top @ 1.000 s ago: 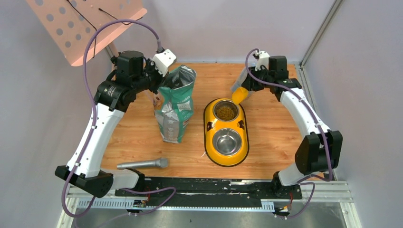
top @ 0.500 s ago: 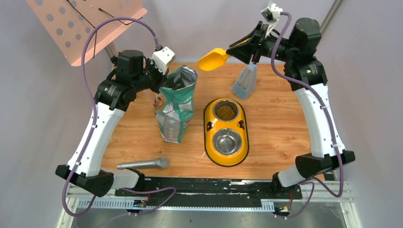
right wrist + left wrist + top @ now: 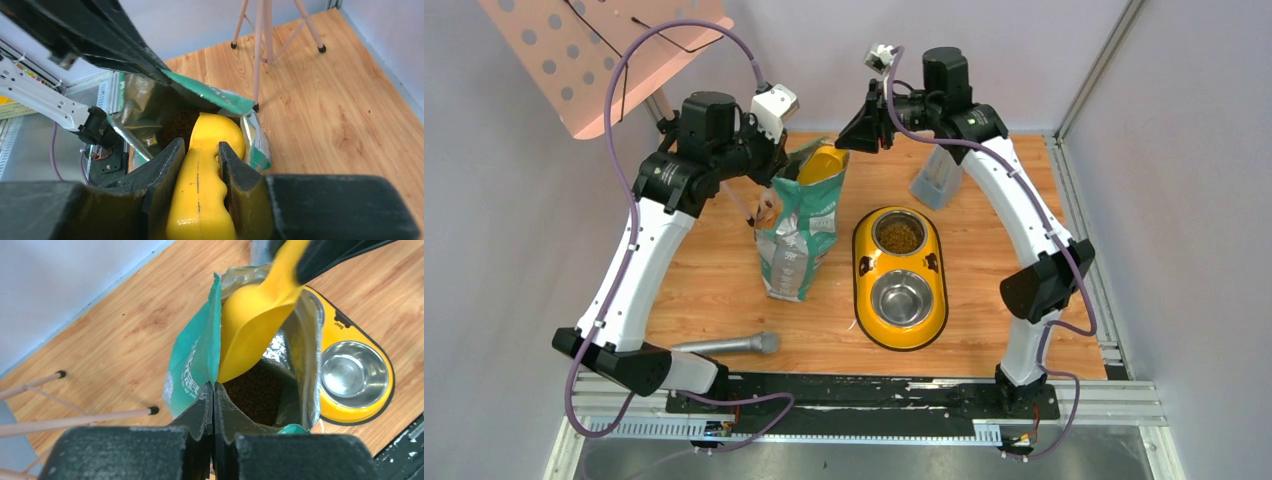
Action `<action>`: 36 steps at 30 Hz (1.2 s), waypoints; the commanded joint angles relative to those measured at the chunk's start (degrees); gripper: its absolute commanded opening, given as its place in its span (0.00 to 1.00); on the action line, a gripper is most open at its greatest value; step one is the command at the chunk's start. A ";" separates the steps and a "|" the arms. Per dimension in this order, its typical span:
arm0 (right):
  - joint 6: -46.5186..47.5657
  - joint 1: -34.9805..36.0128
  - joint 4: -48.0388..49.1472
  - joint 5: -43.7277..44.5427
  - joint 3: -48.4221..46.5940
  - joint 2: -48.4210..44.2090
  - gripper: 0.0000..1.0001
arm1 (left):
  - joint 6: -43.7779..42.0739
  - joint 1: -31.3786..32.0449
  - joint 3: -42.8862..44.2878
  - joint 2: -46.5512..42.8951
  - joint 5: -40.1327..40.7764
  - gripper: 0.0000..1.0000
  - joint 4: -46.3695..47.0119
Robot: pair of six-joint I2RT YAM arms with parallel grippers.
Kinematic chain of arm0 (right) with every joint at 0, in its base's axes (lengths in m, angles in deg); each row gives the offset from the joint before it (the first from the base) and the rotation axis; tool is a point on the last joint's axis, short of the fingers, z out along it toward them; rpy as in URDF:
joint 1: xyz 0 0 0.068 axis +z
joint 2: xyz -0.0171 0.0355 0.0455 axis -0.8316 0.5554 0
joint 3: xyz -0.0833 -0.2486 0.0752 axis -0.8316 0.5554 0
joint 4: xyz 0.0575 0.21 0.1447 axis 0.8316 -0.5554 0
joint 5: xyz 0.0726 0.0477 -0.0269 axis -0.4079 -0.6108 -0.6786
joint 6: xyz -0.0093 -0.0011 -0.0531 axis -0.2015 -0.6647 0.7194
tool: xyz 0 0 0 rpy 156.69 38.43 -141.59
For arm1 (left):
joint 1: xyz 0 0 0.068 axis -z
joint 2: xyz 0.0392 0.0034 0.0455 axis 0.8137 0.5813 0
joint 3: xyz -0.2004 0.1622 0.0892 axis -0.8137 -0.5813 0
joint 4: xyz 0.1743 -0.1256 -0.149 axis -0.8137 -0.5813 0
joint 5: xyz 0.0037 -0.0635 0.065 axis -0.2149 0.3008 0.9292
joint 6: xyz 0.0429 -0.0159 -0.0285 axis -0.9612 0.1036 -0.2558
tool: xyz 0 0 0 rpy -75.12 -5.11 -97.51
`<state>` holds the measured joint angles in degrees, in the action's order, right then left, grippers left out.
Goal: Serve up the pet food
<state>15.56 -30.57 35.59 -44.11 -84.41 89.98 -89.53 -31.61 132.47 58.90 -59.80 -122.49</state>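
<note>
Brown pet food (image 3: pixel 256 396) lies deep inside the green-and-silver bag (image 3: pixel 796 240), which stands upright left of the feeder. My left gripper (image 3: pixel 214 386) is shut on the bag's near rim and holds the mouth wide; from above the left gripper (image 3: pixel 769 190) sits at the bag's left top. My right gripper (image 3: pixel 200 148) is shut on the handle of the yellow scoop (image 3: pixel 216 131). The scoop's bowl (image 3: pixel 822 165) points down into the bag's mouth, just above the kibble. More pet food (image 3: pixel 900 237) fills the far bowl of the yellow feeder (image 3: pixel 861 285).
The feeder's near steel bowl (image 3: pixel 903 298) holds nothing. A clear container (image 3: pixel 934 180) stands behind the feeder. A grey metal cylinder (image 3: pixel 724 345) lies near the front left. A pink perforated stand (image 3: pixel 604 45) on thin legs (image 3: pixel 75 417) stands at the back left.
My right arm swung the scoop from over the feeder's far bowl, up and leftward, into the bag's mouth. The left arm shifted slightly, still gripping the bag's rim.
</note>
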 commanded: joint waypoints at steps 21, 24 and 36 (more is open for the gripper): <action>21.39 9.40 -15.17 18.46 -7.89 15.91 0.00 | 10.84 2.46 -1.09 -2.47 -8.30 0.00 11.76; 21.60 10.38 -15.66 17.89 -8.07 15.95 0.00 | 11.03 2.48 -2.13 -1.11 -5.83 0.00 11.52; 20.41 10.38 -2.89 22.76 6.41 18.72 0.00 | 14.30 2.46 -7.61 0.14 9.40 0.00 10.57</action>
<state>34.84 -19.25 28.50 -31.81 -86.22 103.69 -76.87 -29.36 125.72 59.62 -55.95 -112.42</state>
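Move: The right hand holds the yellow scoop, its head already inside the bag's mouth. The middle of the mouth lies about 6 cm to this hand's left, 3 cm back and 5 cm below. The filled bowl stands roughly 11 cm to its right, 1 cm ahead and 36 cm down; the empty bowl is 13 cm back, equally far right and low. From the left hand, still pinching the rim, the mouth is about 6 cm right, 1 cm ahead and 2 cm below. Down and to its left, the right hand drives the held scoop deeper into the pet food bag, sinking about 14 cm and going 8 cm left, quickly at first, then slower, while its fingers tip some 15 degrees farther downward. The left hand keeps its pinch on the rim, easing right by 2 cm, then forward and down a little. ##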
